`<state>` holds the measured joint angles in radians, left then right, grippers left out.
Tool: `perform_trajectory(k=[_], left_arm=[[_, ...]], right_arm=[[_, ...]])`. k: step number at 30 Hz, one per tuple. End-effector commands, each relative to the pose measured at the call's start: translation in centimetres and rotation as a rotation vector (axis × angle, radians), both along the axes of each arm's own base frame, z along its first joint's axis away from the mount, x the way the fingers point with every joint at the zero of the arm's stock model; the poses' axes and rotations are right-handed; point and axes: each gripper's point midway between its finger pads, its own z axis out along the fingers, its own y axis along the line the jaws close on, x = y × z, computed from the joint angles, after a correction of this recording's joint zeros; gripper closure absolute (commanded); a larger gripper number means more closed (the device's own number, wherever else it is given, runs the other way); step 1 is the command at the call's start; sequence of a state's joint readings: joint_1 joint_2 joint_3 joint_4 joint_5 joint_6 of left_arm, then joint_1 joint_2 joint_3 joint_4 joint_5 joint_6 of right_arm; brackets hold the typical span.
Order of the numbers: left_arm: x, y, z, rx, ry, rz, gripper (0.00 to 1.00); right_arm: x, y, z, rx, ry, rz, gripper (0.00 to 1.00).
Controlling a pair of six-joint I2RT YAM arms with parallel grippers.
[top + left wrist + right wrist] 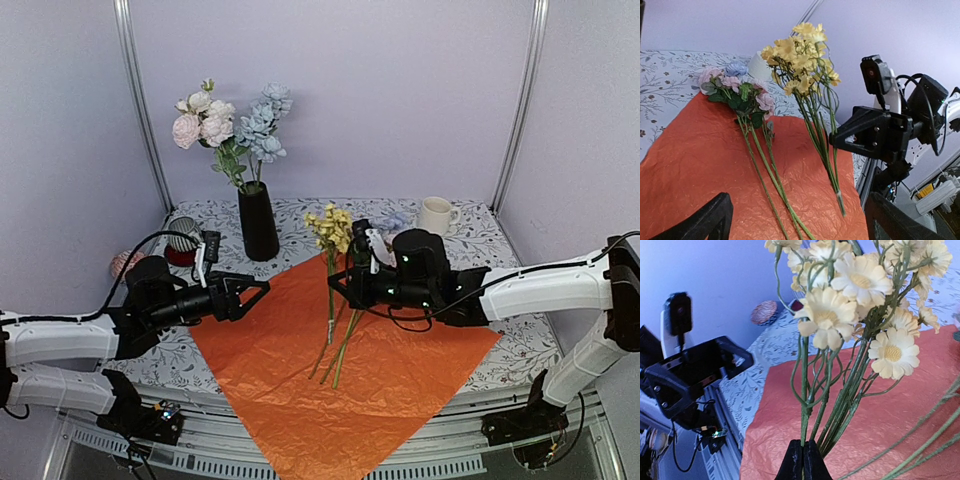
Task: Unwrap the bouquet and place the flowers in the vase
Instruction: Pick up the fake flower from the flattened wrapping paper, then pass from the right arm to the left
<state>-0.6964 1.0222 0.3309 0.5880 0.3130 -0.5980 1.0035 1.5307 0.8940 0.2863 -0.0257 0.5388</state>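
The bouquet is unwrapped: its orange sheet lies spread flat on the table. My right gripper is shut on the stems of a yellow flower bunch, which stands tilted up off the sheet; the shut fingertips pinch the green stems below the heads. More flowers with pink and blue heads lie on the sheet, their stems pointing toward me. The black vase holds pink, white and blue blooms. My left gripper hovers open left of the stems, holding nothing.
A white mug stands at the back right. A striped cup on a red saucer sits left of the vase, close behind my left arm. The patterned tablecloth surrounds the sheet, whose near corner hangs over the front edge.
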Motion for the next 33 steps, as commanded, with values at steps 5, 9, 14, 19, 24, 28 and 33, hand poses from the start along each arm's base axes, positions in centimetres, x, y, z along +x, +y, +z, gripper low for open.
perform_trajectory(k=[5,9,14,19,24,28,33], left_arm=[[-0.7,-3.9,4.3,-0.104,-0.015,-0.120,0.05],[-1.7,-5.6,4.2,-0.120,0.029,-0.179,0.04],[-2.3,-6.4,4.1,-0.140,0.047,-0.212,0.14],[-2.7,-6.8,4.3,-0.155,0.057,-0.244,0.21],[-3.3,-7.2,4.9,-0.196,0.050,-0.285,0.24],[-3.6,-7.3,5.4,-0.223,0.037,-0.304,0.26],[-3.6,-7.5,5.5,-0.226,0.030,-0.312,0.50]], right_arm=[[-6.1,4.3,4.6,0.144,-0.188,0.292,0.97],[-7.1,5.0,5.1,0.163,-0.217,0.327,0.97],[-7.5,5.5,5.4,0.171,-0.223,0.350,0.97],[-7.6,5.6,5.2,0.163,-0.222,0.358,0.97],[-7.3,5.7,4.7,0.145,-0.216,0.349,0.97],[-7.2,5.8,4.7,0.144,-0.216,0.345,0.97],[-7.3,6.1,4.5,0.137,-0.211,0.355,0.97]])
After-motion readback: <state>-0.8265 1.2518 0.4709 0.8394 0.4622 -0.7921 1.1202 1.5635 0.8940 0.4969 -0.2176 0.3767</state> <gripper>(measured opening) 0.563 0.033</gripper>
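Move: Some 15 cm to the left hand's right and about 2 cm ahead, near its own height, are the yellow flowers, already pinched by the stems in the right hand. The vase stands about 24 cm ahead and 6 cm left of the left hand, its middle about 4 cm lower. The pink flowers lie on the orange paper 19 cm right, 5 cm ahead and 15 cm below. For the right hand, the open left gripper waits 16 cm left and 2 cm back, about level. Bringing the yellow flowers in for a handover, the right hand keeps its pinch on the stems, swings back about 7 cm, left 5 and up 4, turning some 20 degrees counter-clockwise, then holds nearly still. The left hand reaches right about 7 cm to meet them, rising 4 cm and easing back 3, turns clockwise, and half closes its fingers around the stems just above the right grip. ##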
